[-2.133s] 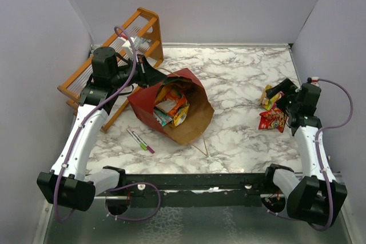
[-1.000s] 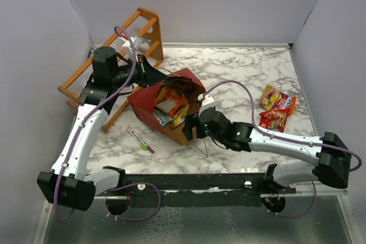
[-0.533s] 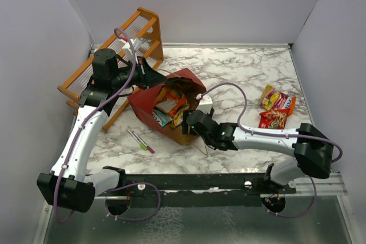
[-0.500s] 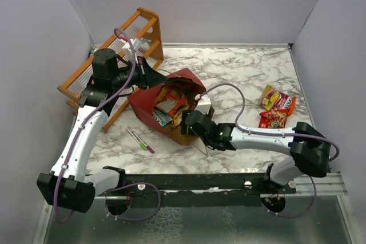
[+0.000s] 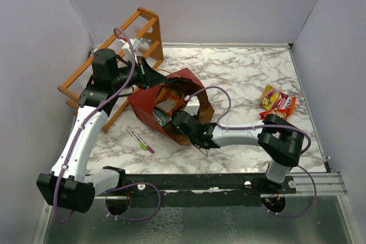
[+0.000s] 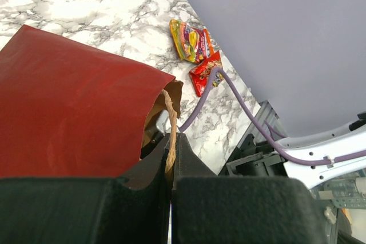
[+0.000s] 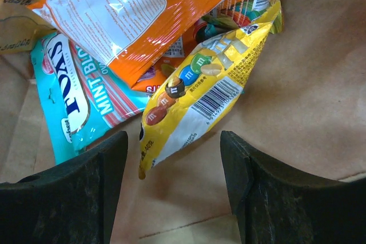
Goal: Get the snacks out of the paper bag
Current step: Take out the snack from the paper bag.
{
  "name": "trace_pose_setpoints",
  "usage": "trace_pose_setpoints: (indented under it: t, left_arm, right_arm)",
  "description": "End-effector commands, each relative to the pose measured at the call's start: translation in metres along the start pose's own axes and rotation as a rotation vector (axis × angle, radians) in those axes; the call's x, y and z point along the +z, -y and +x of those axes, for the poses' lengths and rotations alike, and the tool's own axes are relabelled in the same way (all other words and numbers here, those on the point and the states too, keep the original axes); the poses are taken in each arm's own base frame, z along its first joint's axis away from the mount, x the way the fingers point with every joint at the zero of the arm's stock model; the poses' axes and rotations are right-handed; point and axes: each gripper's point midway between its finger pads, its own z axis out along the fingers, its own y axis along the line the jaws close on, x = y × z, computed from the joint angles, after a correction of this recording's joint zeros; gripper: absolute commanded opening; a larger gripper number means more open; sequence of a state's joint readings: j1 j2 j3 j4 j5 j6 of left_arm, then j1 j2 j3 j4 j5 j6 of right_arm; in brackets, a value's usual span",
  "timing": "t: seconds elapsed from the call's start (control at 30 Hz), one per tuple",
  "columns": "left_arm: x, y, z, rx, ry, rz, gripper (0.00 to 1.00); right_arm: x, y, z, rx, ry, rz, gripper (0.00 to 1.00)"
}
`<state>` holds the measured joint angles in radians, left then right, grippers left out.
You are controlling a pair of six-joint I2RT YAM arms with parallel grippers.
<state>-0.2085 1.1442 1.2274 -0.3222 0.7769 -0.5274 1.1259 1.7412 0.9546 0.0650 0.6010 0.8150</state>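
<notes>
The paper bag [image 5: 147, 106] lies on its side, dark red outside [image 6: 68, 112], with its mouth facing right. My left gripper [image 5: 152, 76] [image 6: 171, 142] is shut on the bag's twisted tan handle [image 6: 170, 112] and holds the top edge up. My right gripper [image 5: 183, 120] [image 7: 174, 161] is inside the bag mouth, open. The lower corner of a yellow snack packet [image 7: 200, 90] lies between its fingers, touching neither. An orange packet [image 7: 154, 15] and a teal packet [image 7: 74, 101] lie behind it on the brown paper. Two or three snacks [image 5: 276, 107] [image 6: 194, 47] lie on the table at the right.
An orange wooden rack [image 5: 114, 55] stands behind the left arm against the left wall. A green and a pink marker [image 5: 140, 140] lie on the marble table in front of the bag. Grey walls close in the left, back and right sides.
My right arm has swung from the snacks at the right across to the bag and pushed its gripper into the mouth, jaws narrowing slightly. The left gripper and bag have stayed still.
</notes>
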Motion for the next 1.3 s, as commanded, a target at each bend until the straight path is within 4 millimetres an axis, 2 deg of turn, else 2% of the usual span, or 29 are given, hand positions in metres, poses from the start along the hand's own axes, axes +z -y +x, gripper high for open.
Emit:
trace_pose_setpoints:
  t: [0.0, 0.13, 0.27, 0.47, 0.6, 0.73, 0.83, 0.93, 1.17, 1.27]
  left_arm:
    - [-0.008, 0.012, -0.009, 0.035, 0.040, 0.017, 0.00]
    - [-0.008, 0.011, -0.008, 0.033, 0.038, 0.014, 0.00]
    - [-0.009, 0.011, -0.009, 0.035, 0.039, 0.013, 0.00]
    - [-0.011, 0.011, -0.007, 0.042, 0.032, 0.007, 0.00]
    - [-0.012, 0.010, -0.006, 0.047, 0.029, -0.001, 0.00]
    - [-0.011, 0.008, -0.005, 0.052, 0.029, -0.008, 0.00]
    - [-0.009, 0.005, -0.004, 0.053, 0.027, -0.012, 0.00]
    - [-0.008, 0.003, -0.006, 0.059, 0.031, -0.014, 0.00]
    - [-0.006, -0.002, -0.010, 0.066, 0.050, -0.042, 0.00]
    - [-0.006, -0.006, -0.012, 0.065, 0.059, -0.062, 0.00]
  right_arm:
    - [0.011, -0.008, -0.006, 0.053, 0.055, 0.022, 0.65]
    - [0.018, -0.008, -0.001, 0.040, 0.052, 0.031, 0.63]
    - [0.021, -0.008, 0.002, 0.035, 0.047, 0.035, 0.43]
    - [0.017, -0.012, -0.001, 0.034, 0.037, 0.024, 0.27]
    - [0.001, -0.010, -0.009, 0.032, 0.009, 0.021, 0.17]
    - [-0.028, -0.006, -0.021, 0.012, -0.003, -0.035, 0.07]
    - [-0.057, 0.000, -0.034, -0.022, -0.004, -0.094, 0.02]
    - [-0.084, 0.008, -0.039, -0.107, -0.011, -0.168, 0.01]
    - [-0.169, 0.013, -0.066, -0.363, 0.073, -0.485, 0.01]
    - [-0.214, 0.013, -0.090, -0.427, 0.187, -0.623, 0.01]
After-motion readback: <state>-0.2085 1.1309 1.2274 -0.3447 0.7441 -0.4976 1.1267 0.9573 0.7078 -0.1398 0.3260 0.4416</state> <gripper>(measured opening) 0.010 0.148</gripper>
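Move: The end of the yellow packet lies between the right hand's open fingers inside the bag, with its middle about 4 cm ahead, level sideways and 3 cm lower. The aqua packet is some 2 cm ahead and 7 cm left of the hand, the orange packet about 7 cm ahead and 4 cm left, both some 3 cm lower. From the left hand, the yellow packet is roughly 3 cm back, 6 cm right and 30 cm below. Down by about 2 cm goes the right hand, its fingers closing from roughly two-thirds open to pinch the near end of the yellow packet. Then it pulls up some 15 cm, back and to the right towards the bag's mouth and out, speeding up while turning counter-clockwise and tipping slightly nose-up. The left hand stays, still pinching the bag's handle. ##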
